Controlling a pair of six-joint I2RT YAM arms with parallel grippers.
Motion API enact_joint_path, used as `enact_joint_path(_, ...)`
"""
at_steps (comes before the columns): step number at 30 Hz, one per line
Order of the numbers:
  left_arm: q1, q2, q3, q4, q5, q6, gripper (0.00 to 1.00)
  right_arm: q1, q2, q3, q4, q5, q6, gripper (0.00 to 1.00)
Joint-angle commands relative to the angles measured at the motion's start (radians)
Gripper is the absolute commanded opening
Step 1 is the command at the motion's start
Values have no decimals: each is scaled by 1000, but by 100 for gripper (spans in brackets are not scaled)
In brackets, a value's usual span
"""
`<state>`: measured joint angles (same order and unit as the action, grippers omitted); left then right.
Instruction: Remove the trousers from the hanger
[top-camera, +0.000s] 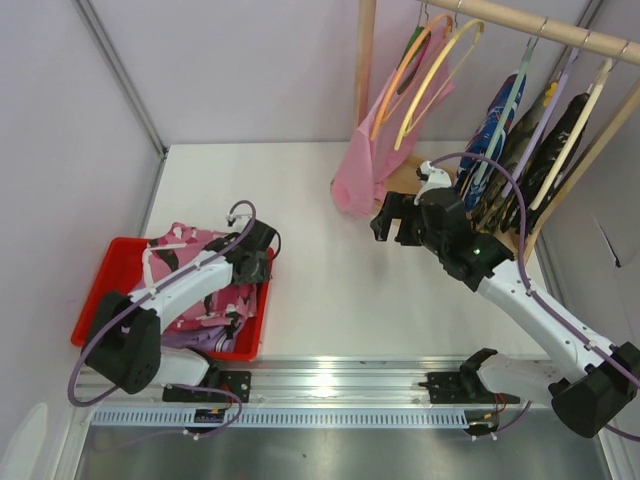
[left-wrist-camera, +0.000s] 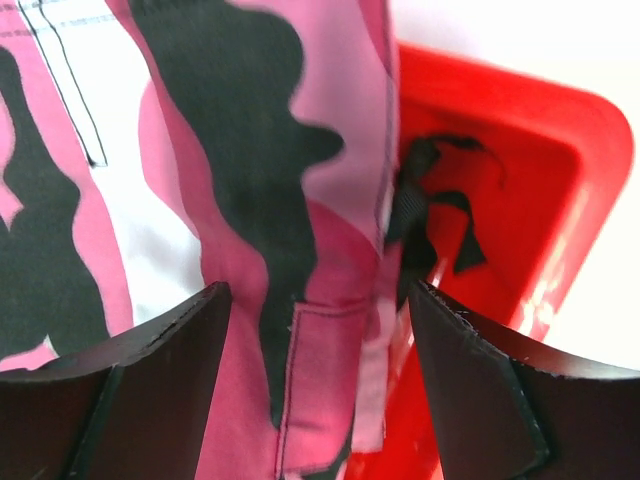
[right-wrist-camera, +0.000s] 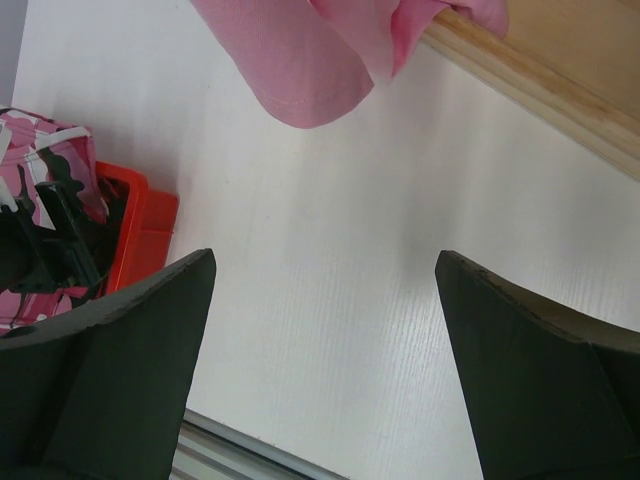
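The pink camouflage trousers (top-camera: 185, 248) lie bunched in a red bin (top-camera: 98, 275) at the left of the table. They are off the yellow hanger (top-camera: 437, 72), which hangs bare on the wooden rail at the back right. My left gripper (top-camera: 254, 268) hovers over the bin's right side. Up close, the trousers (left-wrist-camera: 250, 200) fill the left wrist view; my left gripper (left-wrist-camera: 320, 300) is open, its jaws standing apart on either side of a fold without pinching it. My right gripper (top-camera: 392, 228) is open and empty above bare table (right-wrist-camera: 330, 300), just below a plain pink garment (right-wrist-camera: 310, 70).
The plain pink garment (top-camera: 355, 180) hangs from an orange hanger beside the yellow one. Several dark and blue garments (top-camera: 520, 140) hang further right on the rail (top-camera: 540, 25). Lilac cloth (top-camera: 185, 338) lies under the trousers in the bin. The rack's wooden base (right-wrist-camera: 560, 90) runs behind my right gripper.
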<state>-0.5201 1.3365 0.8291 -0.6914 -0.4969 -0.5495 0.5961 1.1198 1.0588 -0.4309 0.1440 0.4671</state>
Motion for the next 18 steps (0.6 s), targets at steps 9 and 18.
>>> enact_joint_path(9,26,115,-79,170,-39,-76,68,-4,-46,32,-26,51,8,99)
enact_joint_path(18,26,89,-139,204,0,-84,27,-4,-31,44,-26,45,4,99)
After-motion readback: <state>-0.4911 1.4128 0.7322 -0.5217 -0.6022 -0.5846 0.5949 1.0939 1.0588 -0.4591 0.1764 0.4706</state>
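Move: The patch of the pink camouflage trousers to be gripped lies only about 3 cm below the left gripper, some 2 cm to its left and 1 cm ahead. The red box's right rim is about 6 cm to the gripper's right, level with it; a black strap lies roughly 4 cm ahead and 4 cm right, low in the box corner. From the right gripper that patch is some 33 cm left, 4 cm back and 21 cm below. Bring the left gripper down about 3 cm onto the trousers, with fingers open, easing some 2 cm to the left and 1 cm forward, away from the box's right rim. Over the last part of the descent close the fingers more than halfway, gathering a fold of the cloth between the tips; keep the wrist nearly as it is. ##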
